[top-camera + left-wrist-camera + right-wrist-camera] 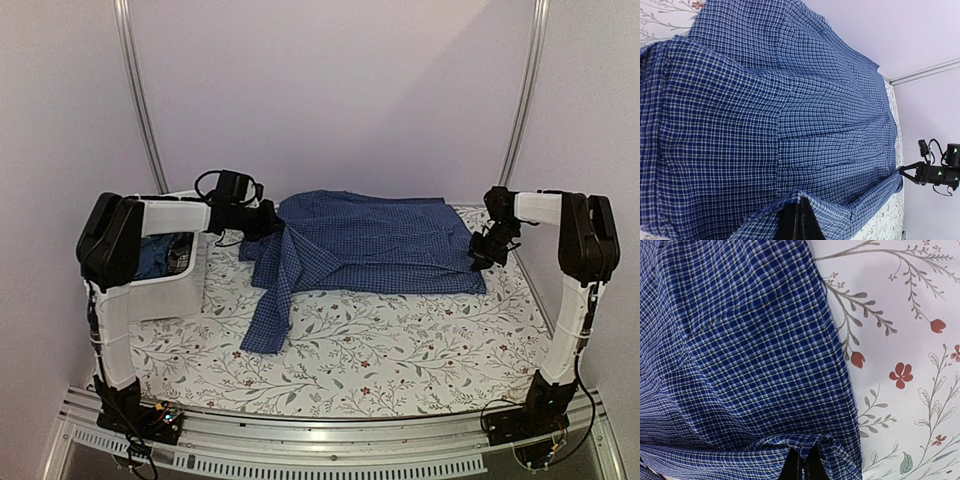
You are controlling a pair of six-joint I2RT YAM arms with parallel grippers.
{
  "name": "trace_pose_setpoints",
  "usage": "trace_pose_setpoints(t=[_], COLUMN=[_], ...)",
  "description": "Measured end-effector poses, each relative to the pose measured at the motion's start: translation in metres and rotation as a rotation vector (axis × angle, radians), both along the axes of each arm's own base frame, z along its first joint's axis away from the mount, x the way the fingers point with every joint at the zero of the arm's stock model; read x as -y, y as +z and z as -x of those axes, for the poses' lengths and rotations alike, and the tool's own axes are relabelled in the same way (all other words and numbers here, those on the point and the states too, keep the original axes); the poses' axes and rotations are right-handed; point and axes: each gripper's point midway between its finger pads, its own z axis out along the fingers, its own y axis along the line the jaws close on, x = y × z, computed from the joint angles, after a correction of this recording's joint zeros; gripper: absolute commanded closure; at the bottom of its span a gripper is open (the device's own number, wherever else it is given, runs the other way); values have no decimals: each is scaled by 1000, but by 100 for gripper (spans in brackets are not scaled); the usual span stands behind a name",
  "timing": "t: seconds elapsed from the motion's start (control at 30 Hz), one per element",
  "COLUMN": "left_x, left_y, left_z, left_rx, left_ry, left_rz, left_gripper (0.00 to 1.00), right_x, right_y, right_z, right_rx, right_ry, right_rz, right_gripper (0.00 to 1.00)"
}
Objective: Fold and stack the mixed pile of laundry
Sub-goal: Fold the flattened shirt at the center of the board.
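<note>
A blue-and-white small-check shirt [370,240] lies spread across the back of the floral cloth, one sleeve [275,305] trailing toward the front. My left gripper [268,222] is shut on the shirt's left edge [805,207], the fabric pinched between the black fingers. At the shirt's right edge my right gripper [478,252] is shut on a fold of the checked cloth [827,442]. A dark blue garment [152,256] and a black-and-white plaid piece [180,254] sit in the white tub.
The white plastic tub [175,290] stands at the left, partly behind my left arm. Floral tablecloth [400,340] covers the table in front of the shirt. A metal rail [330,440] runs along the near edge.
</note>
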Motion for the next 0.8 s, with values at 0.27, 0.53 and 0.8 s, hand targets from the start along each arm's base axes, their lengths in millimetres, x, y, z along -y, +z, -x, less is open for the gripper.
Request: trace_pose_setpoints(t=[0.27,0.53,0.8], left_x=[-7,-18,-27], left_y=[-15,-20,6], left_z=[-10,-21,-15], left_rx=[-15,-29,45], left_ry=[13,29,-50], left_rz=[-15,-45,-198], left_gripper=[100,43,17], right_x=[11,11,0], right_y=[10,25,47], right_z=[-19,-34,47], right_rx=[44,107,125], right_ry=[-10,12,21], right_rz=[-11,-60,-150], right_gripper=[71,42,39])
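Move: Both closed grippers already hold the shirt's turned-over edge. From the left hand, the shirt's middle is about 28 cm to the right, roughly level fore and aft and 8 cm below; its trailing sleeve is some 19 cm back, straight below, and the white bin 35 cm left and 8 cm back. From the right hand, the shirt's middle is about 6 cm ahead, 33 cm left and 2 cm below, its near right corner 8 cm back and 2 cm right. Ease the left gripper down and a little forward and left, about 2 cm each, then open it wide to let go of the folded edge, lifting as the wrist starts to roll. Carry the right gripper's edge some 3 cm forward over the shirt while rising slightly, open the fingers, then draw back about 8 cm towards the base and up, clear of the cloth. ##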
